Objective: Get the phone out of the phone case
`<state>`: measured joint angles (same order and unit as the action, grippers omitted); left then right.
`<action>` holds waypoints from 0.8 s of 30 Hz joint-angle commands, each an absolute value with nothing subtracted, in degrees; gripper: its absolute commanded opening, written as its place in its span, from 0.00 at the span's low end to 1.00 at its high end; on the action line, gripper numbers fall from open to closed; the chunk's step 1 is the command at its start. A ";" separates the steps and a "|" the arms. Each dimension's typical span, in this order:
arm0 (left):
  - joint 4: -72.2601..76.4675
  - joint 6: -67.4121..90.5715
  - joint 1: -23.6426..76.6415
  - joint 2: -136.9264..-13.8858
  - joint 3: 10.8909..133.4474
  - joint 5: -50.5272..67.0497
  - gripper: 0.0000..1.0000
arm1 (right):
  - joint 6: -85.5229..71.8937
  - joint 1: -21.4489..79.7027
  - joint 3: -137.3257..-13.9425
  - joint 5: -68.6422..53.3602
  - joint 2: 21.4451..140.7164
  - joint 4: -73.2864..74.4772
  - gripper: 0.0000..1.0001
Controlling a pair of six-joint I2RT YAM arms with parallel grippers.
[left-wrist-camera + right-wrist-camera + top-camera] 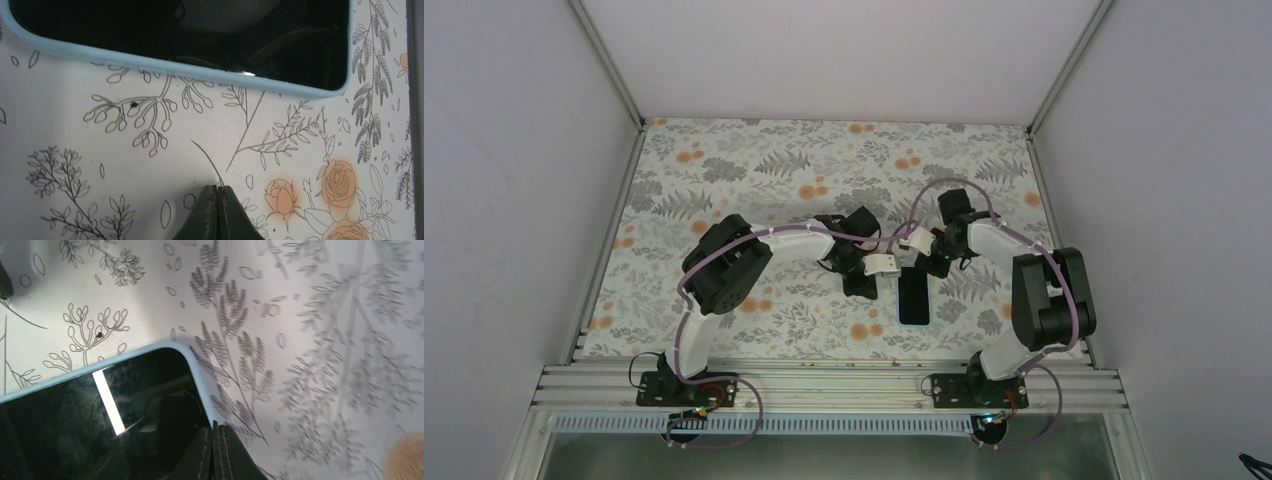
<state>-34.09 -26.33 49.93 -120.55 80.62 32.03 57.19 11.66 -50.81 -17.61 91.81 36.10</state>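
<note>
The phone (914,297) lies flat on the floral table, dark screen up, inside a light blue phone case (200,70). In the left wrist view the phone's screen (175,30) fills the top and my left gripper (218,187) is shut on nothing, resting on the cloth a short way from the case's long side. My right gripper (216,426) is also shut, its tips right at the case's rim (192,357) near a rounded corner, beside the black screen (100,430). From above, the left gripper (861,283) is left of the phone and the right gripper (936,265) at its far right corner.
A floral cloth (754,170) covers the table, enclosed by white walls on three sides. An aluminium rail (824,385) with both arm bases runs along the near edge. The left arm's elbow (724,265) bulks at left, the right arm's (1049,295) at right.
</note>
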 commanded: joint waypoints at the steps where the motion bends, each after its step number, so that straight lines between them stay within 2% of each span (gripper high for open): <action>1: -34.22 -27.63 49.70 -118.30 76.88 30.53 0.02 | 54.45 6.49 -52.82 -21.47 86.54 37.71 0.04; 7: -32.78 -28.36 52.27 -118.95 76.91 28.77 0.02 | 57.56 0.68 -50.60 -19.40 84.63 43.70 0.04; 14: -25.15 -26.99 54.87 -119.37 76.00 22.21 0.02 | 61.24 0.44 -51.51 -22.45 91.47 50.73 0.04; 24: -32.18 -28.85 60.64 -124.30 82.17 25.02 0.02 | 60.82 2.40 -54.69 -24.12 99.18 50.50 0.04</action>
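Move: The cased phone lies flat between my hands with its long sides running forward and back. From my left hand its middle is about 8 cm to the right, 2 cm ahead and roughly 1 cm lower, so the near long edge is some 4 cm off. My right fingertips are at the phone's far end: its middle lies about 8 cm back, 1 cm to the left and 1 cm lower. Nothing else stands close. I lift my right hand off the far end by about 3.5 cm while swinging it some 5 cm right, then bring it back about 5 cm and down beside the right long edge near the far corner, fingertips tilting back some 15 degrees. Meanwhile my left hand eases back and slightly left, then slides right at constant height up to the left long edge. Both grippers stay shut. ##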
